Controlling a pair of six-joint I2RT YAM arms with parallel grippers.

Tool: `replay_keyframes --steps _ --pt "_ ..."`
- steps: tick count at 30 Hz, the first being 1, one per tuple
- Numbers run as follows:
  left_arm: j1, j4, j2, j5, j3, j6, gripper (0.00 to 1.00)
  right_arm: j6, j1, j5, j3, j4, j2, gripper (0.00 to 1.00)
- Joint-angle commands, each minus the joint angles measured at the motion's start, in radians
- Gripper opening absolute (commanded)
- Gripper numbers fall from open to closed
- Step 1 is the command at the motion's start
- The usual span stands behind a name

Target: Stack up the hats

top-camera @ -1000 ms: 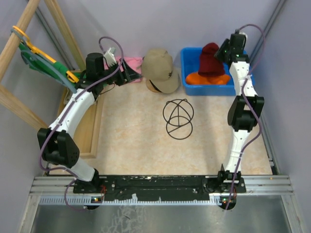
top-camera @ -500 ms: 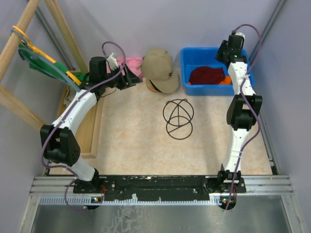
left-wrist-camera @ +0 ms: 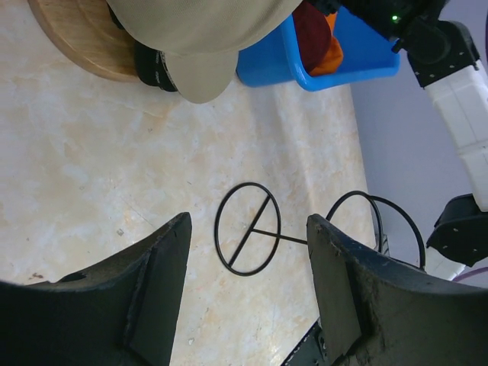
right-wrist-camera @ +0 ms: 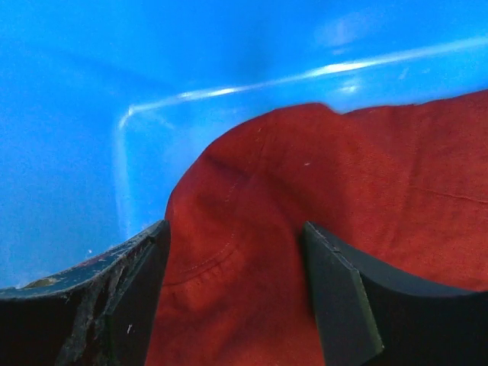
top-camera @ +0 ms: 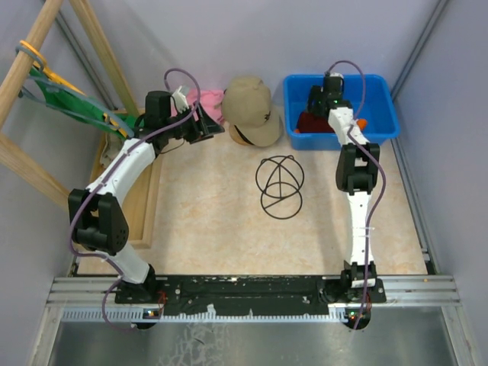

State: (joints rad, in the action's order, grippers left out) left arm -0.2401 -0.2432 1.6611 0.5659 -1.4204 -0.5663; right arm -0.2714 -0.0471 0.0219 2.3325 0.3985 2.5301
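The dark red hat lies flat in the blue bin, and a corner of the bright orange hat sticks out beside it. My right gripper hangs low in the bin, open, its fingers either side of the red fabric without pinching it. A tan cap rests at the back centre, with a straw-coloured hat's edge showing beneath it. Just left of the tan cap, my left gripper is open and empty.
A black wire stand lies mid-table. A pink folded cloth sits behind the left gripper. A green garment on a yellow hanger hangs from the wooden frame at far left. A wooden board lies along the left wall.
The right gripper let go of the dark red hat, which dropped from held upright to lying flat in the bin. The right arm then swung left and down over it. The left gripper edged down.
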Motion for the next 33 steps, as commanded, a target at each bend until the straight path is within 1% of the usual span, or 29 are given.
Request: replay_keyframes --steps 1,4,9,11,13,14,15,17,21,24,25,26,27,29,30,31,33 --pt "-0.002 -0.022 0.021 -0.009 -0.027 0.026 0.68 0.052 -0.016 0.05 0.11 -0.046 0.041 0.7" --pt "-0.002 -0.034 0.019 -0.014 -0.015 0.032 0.68 0.083 -0.019 0.075 0.106 -0.063 0.063 0.72" --pt "-0.002 -0.033 0.006 -0.025 0.021 0.033 0.68 0.105 -0.019 0.119 0.103 -0.074 0.08 0.72" --pt "-0.002 -0.033 0.007 -0.025 0.029 0.031 0.67 0.105 -0.019 0.139 0.107 -0.081 0.084 0.69" --pt "-0.002 -0.033 0.008 -0.022 0.035 0.028 0.68 0.107 -0.019 0.151 0.117 -0.089 0.093 0.61" --pt "-0.002 -0.033 0.007 -0.021 0.037 0.027 0.68 0.106 -0.018 0.152 0.122 -0.093 0.1 0.6" --pt "-0.002 -0.034 0.008 -0.02 0.038 0.027 0.68 0.103 -0.017 0.154 0.129 -0.092 0.109 0.6" --pt "-0.002 -0.039 0.006 -0.021 0.038 0.028 0.67 0.099 -0.016 0.153 0.137 -0.091 0.122 0.63" --pt "-0.002 -0.055 0.0 -0.026 0.042 0.036 0.67 0.09 -0.017 0.136 0.138 -0.075 0.131 0.64" --pt "-0.002 -0.054 -0.003 -0.024 0.052 0.034 0.67 0.093 -0.017 0.141 0.129 -0.07 0.127 0.62" --pt "-0.002 -0.054 -0.006 -0.024 0.055 0.03 0.67 0.093 -0.017 0.147 0.129 -0.07 0.127 0.58" --pt "-0.001 -0.054 -0.007 -0.024 0.057 0.031 0.67 0.091 -0.017 0.152 0.129 -0.07 0.127 0.51" --pt "-0.002 -0.054 -0.009 -0.023 0.06 0.031 0.67 0.09 -0.017 0.158 0.129 -0.07 0.127 0.39" --pt "-0.002 -0.054 -0.015 -0.026 0.067 0.029 0.67 0.086 -0.017 0.165 0.131 -0.065 0.121 0.12" --pt "-0.002 -0.054 -0.018 -0.027 0.069 0.027 0.67 0.086 -0.017 0.171 0.131 -0.063 0.114 0.02" --pt "-0.002 -0.054 -0.02 -0.028 0.07 0.027 0.67 0.085 -0.019 0.178 0.13 -0.058 0.105 0.0" --pt "-0.002 -0.055 -0.024 -0.027 0.068 0.025 0.67 0.088 -0.019 0.181 0.124 -0.046 0.073 0.0"
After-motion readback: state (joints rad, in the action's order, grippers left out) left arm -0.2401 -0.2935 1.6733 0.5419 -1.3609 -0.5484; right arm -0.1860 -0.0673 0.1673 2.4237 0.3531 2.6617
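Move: The red hat lies in the blue tub just under the right hand's open fingers, its middle some 5 cm below, about 3 cm back and 3 cm to the right. The orange hat pokes out from beside it, roughly 12 cm right of the hand and 3 cm back; the tub's middle is about 8 cm to the right, level ahead and 4 cm lower. From the left hand the red hat is about 20 cm ahead, 38 cm right and 20 cm below. The red hat's far left part is pinched by the right hand: it sinks about 3 cm, lifts slightly while easing forward and right with a small roll, left side dipping, then sinks again to about 4 cm below its start. Only there do its wide-open fingers shut on the cloth. The empty left hand sinks about 4 cm, fingers still open. ##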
